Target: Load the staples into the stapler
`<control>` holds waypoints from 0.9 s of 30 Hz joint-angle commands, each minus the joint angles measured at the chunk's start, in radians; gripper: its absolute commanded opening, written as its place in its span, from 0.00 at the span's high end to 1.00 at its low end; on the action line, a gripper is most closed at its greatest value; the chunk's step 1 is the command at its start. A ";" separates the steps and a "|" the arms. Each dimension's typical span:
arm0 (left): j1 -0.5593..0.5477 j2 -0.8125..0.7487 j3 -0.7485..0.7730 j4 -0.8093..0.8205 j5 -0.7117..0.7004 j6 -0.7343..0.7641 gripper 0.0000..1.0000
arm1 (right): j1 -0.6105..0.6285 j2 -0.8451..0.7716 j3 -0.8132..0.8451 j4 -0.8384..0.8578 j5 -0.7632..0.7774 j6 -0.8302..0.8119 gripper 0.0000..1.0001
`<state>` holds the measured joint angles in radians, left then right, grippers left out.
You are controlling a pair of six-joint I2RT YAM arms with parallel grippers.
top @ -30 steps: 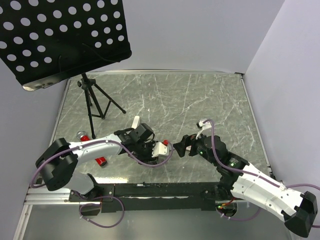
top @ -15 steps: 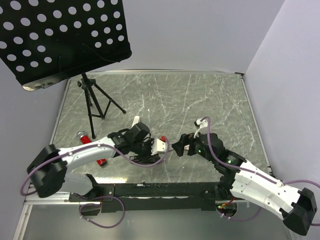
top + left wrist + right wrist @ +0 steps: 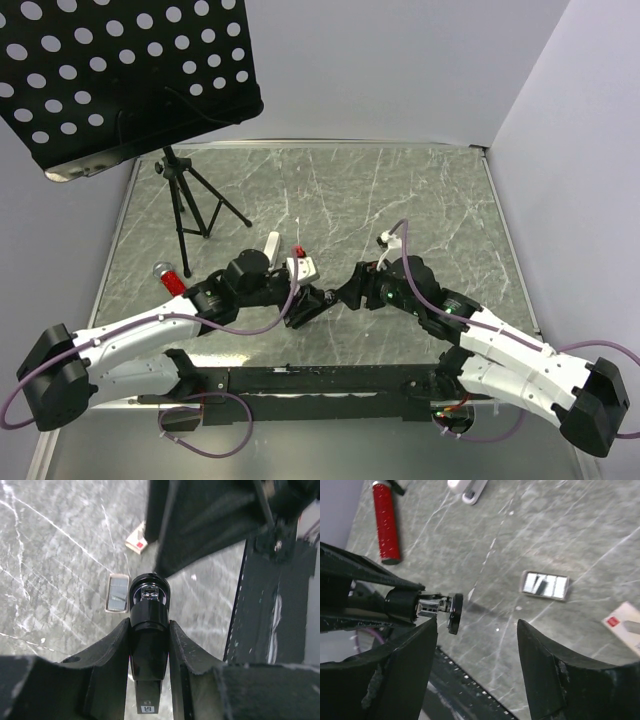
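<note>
My left gripper [image 3: 148, 625] is shut on a black stapler [image 3: 148, 645], gripping its sides. The stapler's front end [image 3: 150, 592] points away, with its metal tray showing. The staples lie on the marble beyond it: a pale box with red print [image 3: 137, 542] and a greyish see-through rectangle [image 3: 118, 593]. My right gripper [image 3: 477, 630] is open; the stapler's pushed-out tray and round black cap [image 3: 454, 613] sit just off its left finger [image 3: 405, 665]. The rectangle [image 3: 545, 585] and the box [image 3: 624, 624] lie farther off. From above, both grippers [image 3: 305, 300] [image 3: 345, 292] meet at the table's middle front.
A red cylinder [image 3: 385, 522] and a white stapler [image 3: 467, 487] lie on the left part of the table; the white stapler [image 3: 272, 244] shows from above too. A tripod [image 3: 185, 205] with a perforated black board [image 3: 120, 70] stands at the back left. A black rail [image 3: 320, 380] runs along the near edge.
The left arm has stretched out and risen, turning its wrist with the stapler held. The right gripper has moved left toward it and its jaws have narrowed.
</note>
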<state>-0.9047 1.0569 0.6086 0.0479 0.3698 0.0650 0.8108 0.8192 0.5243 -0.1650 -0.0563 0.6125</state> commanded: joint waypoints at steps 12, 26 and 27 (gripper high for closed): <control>-0.006 -0.074 -0.026 0.282 -0.006 -0.174 0.99 | -0.005 0.064 0.029 0.084 -0.070 0.159 0.43; -0.030 -0.070 0.022 0.270 0.034 -0.139 0.99 | -0.010 0.054 0.029 0.096 0.018 0.217 0.77; -0.030 -0.080 0.022 0.271 0.029 -0.136 0.99 | -0.013 0.043 0.028 0.097 0.019 0.225 0.81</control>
<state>-0.9150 1.0161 0.5636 0.2054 0.3332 -0.0788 0.8146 0.8848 0.5270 -0.0807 -0.1394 0.8185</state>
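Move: The left hand still grips the stapler mid-body, with its free end some 5 cm to the right, about 2 cm ahead and roughly level. From the right hand, open, that same free end is about 3 cm to the left, 1 cm back and 3 cm lower. The staple tray lies on the table 14 cm below the right hand, about 5 cm ahead and 2 cm left; the card box is roughly 10 cm to the right of the tray. Leftward about 2.5 cm goes the right hand, dipping slightly, then rising again and rolling some 10 degrees about its fingers, while those fingers close from wide to nearly shut around the stapler's free end. The left hand, keeping its grip, lifts the stapler about 2.5 cm towards it and tips its fingertips up a little. ##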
